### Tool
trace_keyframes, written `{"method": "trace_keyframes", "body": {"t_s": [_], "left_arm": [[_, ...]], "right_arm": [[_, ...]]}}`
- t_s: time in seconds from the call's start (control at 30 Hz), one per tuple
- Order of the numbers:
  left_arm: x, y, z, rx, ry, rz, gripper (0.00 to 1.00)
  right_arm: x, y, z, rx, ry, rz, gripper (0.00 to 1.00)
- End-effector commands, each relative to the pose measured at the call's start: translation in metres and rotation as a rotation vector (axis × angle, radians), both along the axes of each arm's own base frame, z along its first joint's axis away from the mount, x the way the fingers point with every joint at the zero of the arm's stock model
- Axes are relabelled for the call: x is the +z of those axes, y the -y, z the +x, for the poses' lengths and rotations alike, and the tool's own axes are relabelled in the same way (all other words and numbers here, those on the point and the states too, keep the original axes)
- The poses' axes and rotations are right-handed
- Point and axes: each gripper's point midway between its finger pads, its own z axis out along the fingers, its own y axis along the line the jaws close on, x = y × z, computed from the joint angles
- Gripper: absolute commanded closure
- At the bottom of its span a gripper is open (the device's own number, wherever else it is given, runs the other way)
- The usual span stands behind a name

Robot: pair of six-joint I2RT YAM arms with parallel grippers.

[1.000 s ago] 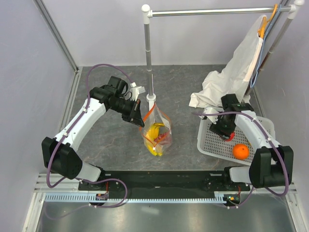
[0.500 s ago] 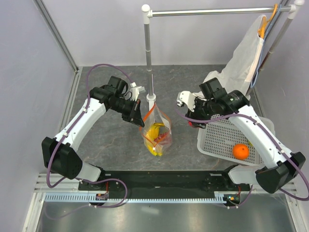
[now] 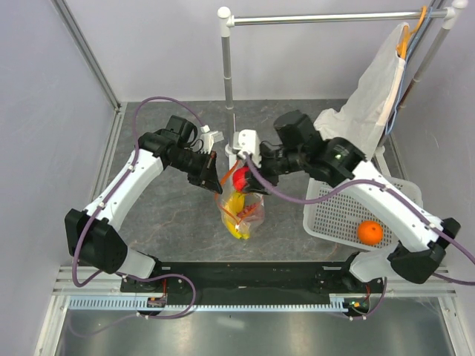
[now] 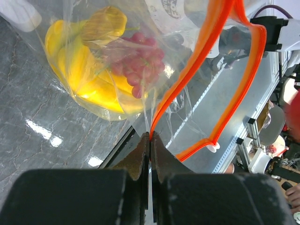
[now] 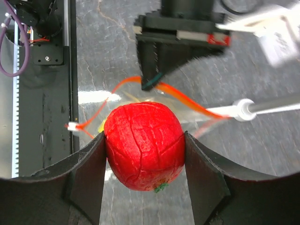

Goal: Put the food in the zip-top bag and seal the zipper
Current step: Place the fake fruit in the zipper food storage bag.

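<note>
The clear zip-top bag [image 3: 241, 211] stands on the table with its mouth held open. Inside lie a yellow banana [image 4: 82, 70] and dark red grapes [image 4: 140, 65]. My left gripper [image 4: 150, 137] is shut on the red zipper [image 4: 206, 70] at the bag's left rim; the white slider [image 4: 213, 147] sits at the strip's near end. My right gripper [image 5: 144, 140] is shut on the small red fruit [image 5: 144, 146] and hangs just above the bag's mouth [image 3: 241, 178]. The orange [image 3: 369, 232] lies in the white mesh basket.
The white mesh basket [image 3: 334, 219] stands at the right. Behind it a white cloth bag [image 3: 364, 119] hangs from a rail. A rack pole [image 3: 228, 81] rises just behind the zip-top bag. Walls close in the left and back.
My right arm has swung left from the mesh basket, carrying the red fruit, and now hangs over the bag's mouth. The left arm and the bag have stayed put.
</note>
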Motion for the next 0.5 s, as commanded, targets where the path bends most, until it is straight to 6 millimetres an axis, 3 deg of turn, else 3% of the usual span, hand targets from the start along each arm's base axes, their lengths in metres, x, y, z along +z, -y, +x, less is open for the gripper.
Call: {"method": "trace_keyframes", "body": {"t_s": [0.0,0.1,0.13,0.23,0.37,0.47], "left_arm": [[0.024,0.008,0.003,-0.019,0.037,-0.051,0.98],[0.029,0.008,0.000,-0.020,0.038,-0.064,0.98],[0.028,0.008,0.001,-0.021,0.040,-0.063,0.98],[0.025,0.007,0.001,-0.023,0.042,-0.052,0.98],[0.021,0.006,0.000,-0.022,0.034,-0.043,0.98],[0.023,0.007,0.000,-0.025,0.033,-0.051,0.98]], "right_arm": [[-0.012,-0.031,0.004,0.028,0.045,-0.005,0.52],[-0.034,-0.032,0.013,-0.001,0.074,-0.045,0.42],[-0.036,-0.033,0.013,0.000,0.075,-0.053,0.27],[-0.033,-0.033,0.010,-0.017,0.044,-0.068,0.04],[-0.018,-0.008,0.010,-0.094,0.082,-0.099,0.02],[-0.032,0.026,0.007,-0.143,0.095,-0.210,0.02]]}}
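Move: The red fruit is already in the right fingers. The open mouth of the zip-top bag lies some 12 cm below that hand and about 3 cm to its left, neither ahead nor back. The bananas and grapes sit in the bag, roughly 24 cm below the hand and 2 cm to its left; the rack post's foot is about 15 cm ahead, 3 cm left and 28 cm down. The mouth's middle is about 6 cm to the right of the left hand, level with it both ways. The red fruit is carried down towards the bag's mouth and let go over it: the right hand sinks about 5 cm and shifts some 3 cm left, fingers tilting about 10 degrees further down as they spread from their grip to fully open, then eases back right a little over a centimetre. The left fingers keep pinching the orange rim, rising about 1 cm. ##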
